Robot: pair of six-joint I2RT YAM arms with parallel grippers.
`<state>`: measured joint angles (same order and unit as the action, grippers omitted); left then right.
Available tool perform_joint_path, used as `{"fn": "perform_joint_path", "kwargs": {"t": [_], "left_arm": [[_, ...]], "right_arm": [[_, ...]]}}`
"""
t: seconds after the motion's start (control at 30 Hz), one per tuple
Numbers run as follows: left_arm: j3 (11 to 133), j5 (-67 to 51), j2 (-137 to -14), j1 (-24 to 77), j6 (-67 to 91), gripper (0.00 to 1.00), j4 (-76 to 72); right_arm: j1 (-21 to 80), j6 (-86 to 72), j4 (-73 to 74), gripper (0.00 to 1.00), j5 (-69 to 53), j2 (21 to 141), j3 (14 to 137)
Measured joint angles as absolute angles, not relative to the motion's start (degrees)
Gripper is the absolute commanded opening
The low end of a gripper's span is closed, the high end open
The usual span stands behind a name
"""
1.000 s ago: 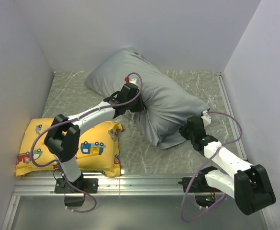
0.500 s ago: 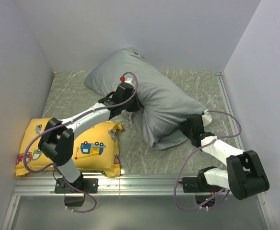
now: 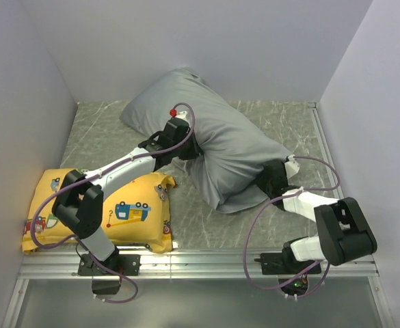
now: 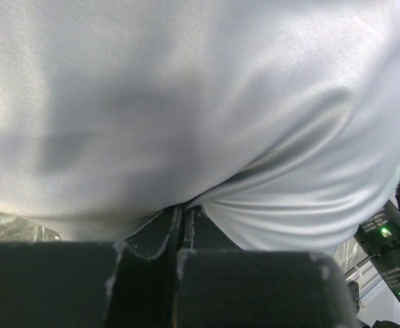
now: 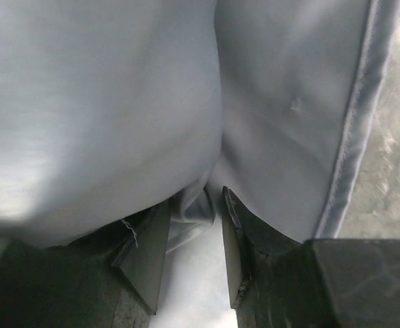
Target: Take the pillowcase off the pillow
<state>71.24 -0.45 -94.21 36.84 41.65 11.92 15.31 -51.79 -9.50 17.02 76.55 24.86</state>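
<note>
The grey pillowcase lies diagonally across the table, plump and wrinkled, and it fills both wrist views. The pillow is hidden inside it. My left gripper sits at the case's near-left side, shut on a pinch of grey fabric. My right gripper is pushed into the case's lower right end. Its jaws stand apart with a fold of grey fabric bunched between the fingertips. A stitched hem of the case runs down the right of that view.
A yellow cushion with vehicle prints lies at the near left, under the left arm. White walls close in the marbled tabletop on three sides. A metal rail runs along the front edge. The right arm shows in the left wrist view.
The right arm has folded and pushed its gripper left into the pillowcase's end, jaws wider than a second ago. The left gripper drew slightly up-left with its pinch, and the case's lower end shifted left.
</note>
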Motion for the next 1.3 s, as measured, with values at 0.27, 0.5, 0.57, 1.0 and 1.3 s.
{"fn": "perform_joint_path", "kwargs": {"t": [0.27,0.5,0.57,1.0,1.3], "left_arm": [[71.2,-0.4,-93.5,36.8,41.6,0.00,12.1],[71.2,-0.4,-93.5,36.8,41.4,0.02,12.4],[71.2,-0.4,-93.5,36.8,41.4,0.02,12.4],[71.7,-1.6,-95.8,36.7,36.9,0.38,11.9],[75.1,5.6,-90.7,44.8,28.9,0.72,17.2]], "right_arm": [[15.4,-52.9,-11.8,0.00,16.9,78.4,25.0],[15.7,-52.1,-7.2,0.00,16.5,70.4,25.2],[15.8,-51.3,-4.4,0.00,15.5,61.7,25.0],[16.0,-44.2,8.4,0.00,3.3,41.9,39.0],[16.3,-42.0,7.3,0.00,-2.2,45.9,42.6]]}}
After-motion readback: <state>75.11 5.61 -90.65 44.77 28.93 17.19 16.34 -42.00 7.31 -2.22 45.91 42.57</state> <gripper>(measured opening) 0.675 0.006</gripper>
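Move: Between the right gripper's half-open fingers, about 1 cm ahead and 1 cm below, lies a fold of the grey pillowcase, tucked under the pillow's end. The pillow's bulk is centred some 18 cm ahead of that hand, 18 cm left and 4 cm higher; the loose hem flap lies around 9 cm left and 5 cm back, 2 cm lower. From the left gripper, which still pinches the case's near side, the fold is roughly 25 cm right, 6 cm back and 14 cm below. Shut the right gripper on the pillowcase fold, then lift it fast, some 24 cm, drifting left over the last part while the fingers tip up about 30 degrees and turn counter-clockwise. Keep the left gripper's hold until the lift is well under way, then open it wide and ease it up and back about 3.5 cm, and slightly right. ##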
